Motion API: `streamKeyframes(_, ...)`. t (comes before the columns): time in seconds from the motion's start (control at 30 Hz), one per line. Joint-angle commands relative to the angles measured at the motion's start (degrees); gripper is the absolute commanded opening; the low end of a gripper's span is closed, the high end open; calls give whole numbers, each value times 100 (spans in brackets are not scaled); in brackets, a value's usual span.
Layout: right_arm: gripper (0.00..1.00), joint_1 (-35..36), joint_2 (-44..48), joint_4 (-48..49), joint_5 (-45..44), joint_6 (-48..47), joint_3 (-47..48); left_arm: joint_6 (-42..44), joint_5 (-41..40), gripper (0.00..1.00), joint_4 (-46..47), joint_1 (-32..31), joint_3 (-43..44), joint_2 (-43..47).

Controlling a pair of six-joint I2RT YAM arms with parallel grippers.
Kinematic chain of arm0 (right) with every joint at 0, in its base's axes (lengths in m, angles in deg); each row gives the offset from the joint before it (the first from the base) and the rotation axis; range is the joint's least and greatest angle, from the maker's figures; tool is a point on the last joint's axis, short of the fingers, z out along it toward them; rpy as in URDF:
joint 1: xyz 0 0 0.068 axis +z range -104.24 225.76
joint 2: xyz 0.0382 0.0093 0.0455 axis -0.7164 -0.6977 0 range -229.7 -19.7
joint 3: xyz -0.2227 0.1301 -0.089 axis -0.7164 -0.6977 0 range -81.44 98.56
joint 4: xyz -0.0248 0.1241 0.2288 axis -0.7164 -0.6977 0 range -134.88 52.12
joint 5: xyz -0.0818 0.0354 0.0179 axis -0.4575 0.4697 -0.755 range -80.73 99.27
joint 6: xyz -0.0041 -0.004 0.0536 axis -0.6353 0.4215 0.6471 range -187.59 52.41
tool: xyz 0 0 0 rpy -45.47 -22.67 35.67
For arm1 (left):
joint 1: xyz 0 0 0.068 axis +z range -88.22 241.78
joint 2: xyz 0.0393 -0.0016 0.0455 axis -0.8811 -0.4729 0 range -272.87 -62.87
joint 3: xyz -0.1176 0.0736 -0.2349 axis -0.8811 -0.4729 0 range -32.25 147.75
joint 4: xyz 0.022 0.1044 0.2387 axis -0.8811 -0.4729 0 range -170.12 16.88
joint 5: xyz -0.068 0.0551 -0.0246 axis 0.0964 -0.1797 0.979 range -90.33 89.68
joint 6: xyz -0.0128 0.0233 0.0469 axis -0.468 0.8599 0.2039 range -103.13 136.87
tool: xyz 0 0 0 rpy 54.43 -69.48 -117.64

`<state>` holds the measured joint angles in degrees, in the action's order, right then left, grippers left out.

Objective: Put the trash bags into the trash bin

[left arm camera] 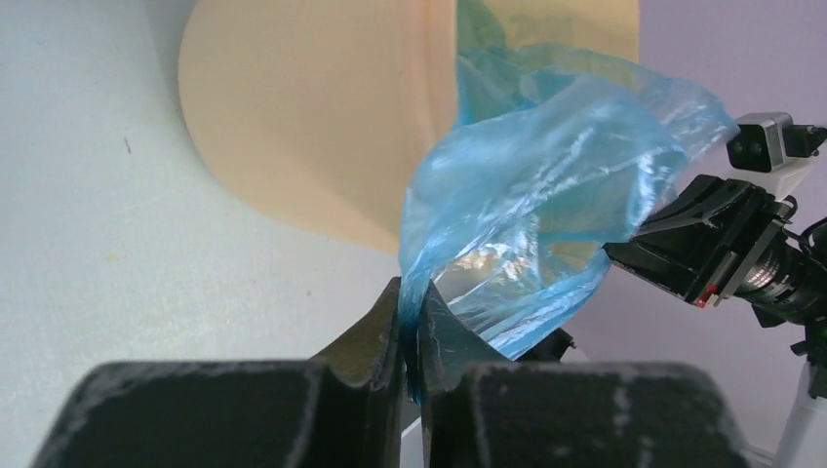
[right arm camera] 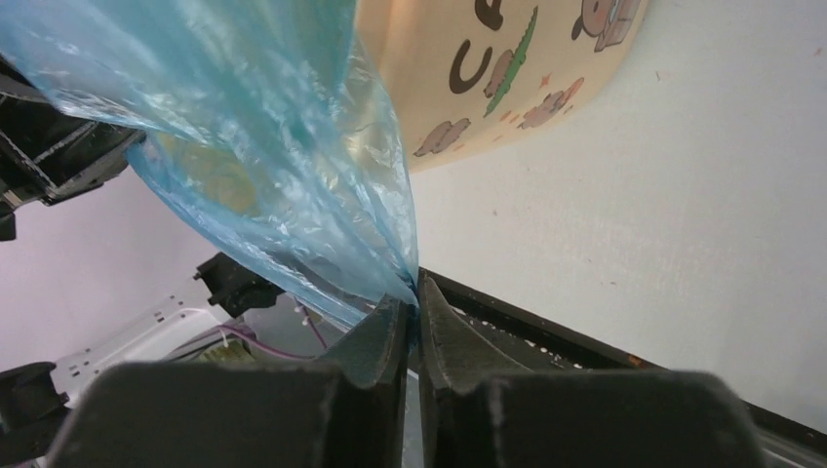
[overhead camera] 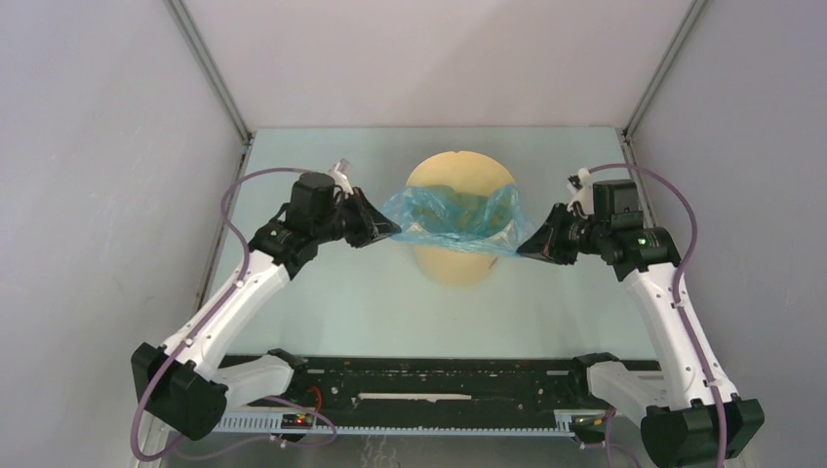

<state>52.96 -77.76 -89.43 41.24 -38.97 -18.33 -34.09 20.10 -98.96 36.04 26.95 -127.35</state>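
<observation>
The pale yellow trash bin point(overhead camera: 456, 269) stands mid-table, with cartoon prints and dark letters on its side point(right arm camera: 488, 68). A thin light-blue trash bag point(overhead camera: 453, 219) is stretched across its mouth between the two arms. At the bag's left edge, my left gripper point(overhead camera: 395, 231) has its jaws pinched on the film point(left arm camera: 546, 175), which runs down between the fingertips point(left arm camera: 410, 302). My right gripper point(overhead camera: 522, 249) holds the right edge; its jaws stand almost together with the film's point(right arm camera: 244, 146) corner caught at their tips point(right arm camera: 413, 307). In the left wrist view the bin point(left arm camera: 312, 117) lies behind the bag.
Grey enclosure walls point(overhead camera: 98, 195) close in the pale green table point(overhead camera: 332, 292) on the left, right and back. A black rail point(overhead camera: 429, 375) with the arm bases runs along the near edge. The right arm's wrist camera point(left arm camera: 766, 146) shows beyond the bag.
</observation>
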Motion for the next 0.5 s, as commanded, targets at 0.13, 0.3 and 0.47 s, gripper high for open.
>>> streamKeyframes(0.13,11,158,-113,423,-160,-1,-256,256,-147,9,-11,29,-265,29)
streamKeyframes(0.3,12,152,-357,726,-543,-82,-261,475,-449,7,-59,53,-153,-414)
streamKeyframes(0.47,17,138,-661,953,-932,-147,-255,803,-681,11,-293,107,290,-901)
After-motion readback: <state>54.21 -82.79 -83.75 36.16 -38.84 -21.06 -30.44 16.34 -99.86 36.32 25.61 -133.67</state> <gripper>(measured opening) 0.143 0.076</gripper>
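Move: The trash bag already hangs spread between both grippers, its near hem just in front of the trash bin's near rim. The bin's mouth is centred about 9 cm ahead of the left gripper, 11 cm to its right and 4 cm lower; the bag's middle lies 6 cm ahead, 11 cm right and 5 cm down. From the right gripper, the mouth is roughly 13 cm ahead, 11 cm left and 4 cm down, the bag's middle 10 cm ahead, 11 cm left and 5 cm down. Keep both grippers shut on the bag and lower its stretched near hem down the bin's near outer side. Sink the left gripper about 5 cm, easing slightly forward late, with a small wrist roll; take the right one down some 3 cm, then forward nearly as much while still sinking, bringing both closer to the bin. ##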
